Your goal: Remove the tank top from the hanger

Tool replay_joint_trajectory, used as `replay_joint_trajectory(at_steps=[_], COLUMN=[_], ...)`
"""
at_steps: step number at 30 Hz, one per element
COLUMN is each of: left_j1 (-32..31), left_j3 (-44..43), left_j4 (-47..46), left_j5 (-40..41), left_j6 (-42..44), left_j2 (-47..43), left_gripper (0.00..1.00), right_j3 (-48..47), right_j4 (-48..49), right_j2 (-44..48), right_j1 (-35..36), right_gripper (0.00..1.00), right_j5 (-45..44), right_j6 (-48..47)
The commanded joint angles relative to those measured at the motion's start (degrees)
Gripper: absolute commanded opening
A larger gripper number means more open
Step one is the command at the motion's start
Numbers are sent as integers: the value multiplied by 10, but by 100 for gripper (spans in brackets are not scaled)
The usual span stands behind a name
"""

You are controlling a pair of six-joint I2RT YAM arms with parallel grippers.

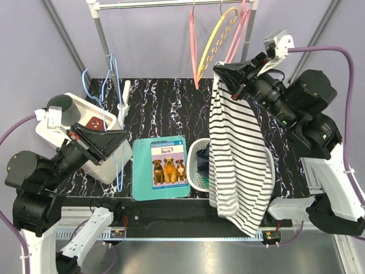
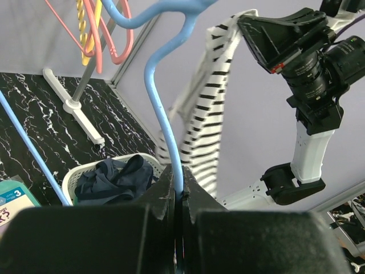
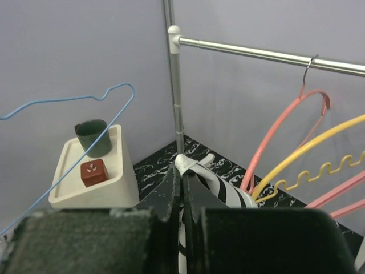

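Observation:
The black-and-white striped tank top (image 1: pixel 236 160) hangs free over the right side of the table. My right gripper (image 1: pixel 219 71) is shut on its top edge, and the cloth drapes down to the table's near edge. In the right wrist view a white hem (image 3: pixel 197 165) is pinched between the jaws of that gripper (image 3: pixel 185 171). My left gripper (image 1: pixel 122 137) is shut on the thin blue hanger (image 1: pixel 120 171), which is bare and apart from the tank top. From the left wrist, the blue hanger (image 2: pixel 157 97) rises out of the closed gripper (image 2: pixel 178 188), with the tank top (image 2: pixel 208 114) behind it.
A white laundry basket (image 1: pixel 194 182) holding dark clothes stands at centre. Left of it a dog book (image 1: pixel 168 162) lies on a teal tray. A white box (image 1: pixel 57 140) with a green cup and a red cube stands far left. Pink and yellow hangers (image 1: pixel 219 40) hang from the metal rail at the back.

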State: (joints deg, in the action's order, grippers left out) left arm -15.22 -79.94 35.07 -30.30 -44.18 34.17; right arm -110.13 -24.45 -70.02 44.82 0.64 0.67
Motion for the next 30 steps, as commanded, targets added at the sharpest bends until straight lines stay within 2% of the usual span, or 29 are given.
replay_joint_trajectory(at_steps=[1, 18, 23, 30], left_j1=[2, 2, 1, 2], left_j3=[7, 11, 14, 18], left_j4=[-27, -44, -47, -47], left_j5=[-1, -15, -16, -13], left_j6=[11, -4, -6, -6], left_j2=[-5, -8, -7, -13], left_gripper=[0, 0, 0, 0], right_j3=[-40, -134, -201, -191], right_j4=[22, 5, -21, -24], right_j2=[3, -42, -76, -70], right_j1=[-3, -3, -3, -3], right_gripper=[0, 0, 0, 0], right_j5=[-38, -89, -94, -96], right_j6=[-37, -100, -113, -109])
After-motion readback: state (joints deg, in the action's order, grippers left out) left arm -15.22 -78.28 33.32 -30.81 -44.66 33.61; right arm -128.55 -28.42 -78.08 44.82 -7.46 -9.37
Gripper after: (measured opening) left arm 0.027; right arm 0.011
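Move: The right hand holds the striped tank top high above the table. The white basket for it lies some 58 cm below that hand, about 4 cm ahead and 10 cm to its right. The dog book is 16 cm left and 4 cm ahead, the pink hanger about 37 cm ahead, 6 cm left and 20 cm lower. From the left hand, still holding the blue hanger, the basket lies 17 cm ahead, 39 cm right and 48 cm down. Still pinching the striped tank top at its upper end, the right hand dips slightly, then lifts it about 6 cm while shifting some 3 cm right, sideways towards the basket. Its wrist turns about 10 degrees clockwise and tips up a little, fingers staying shut. The left hand keeps the blue hanger in place. ##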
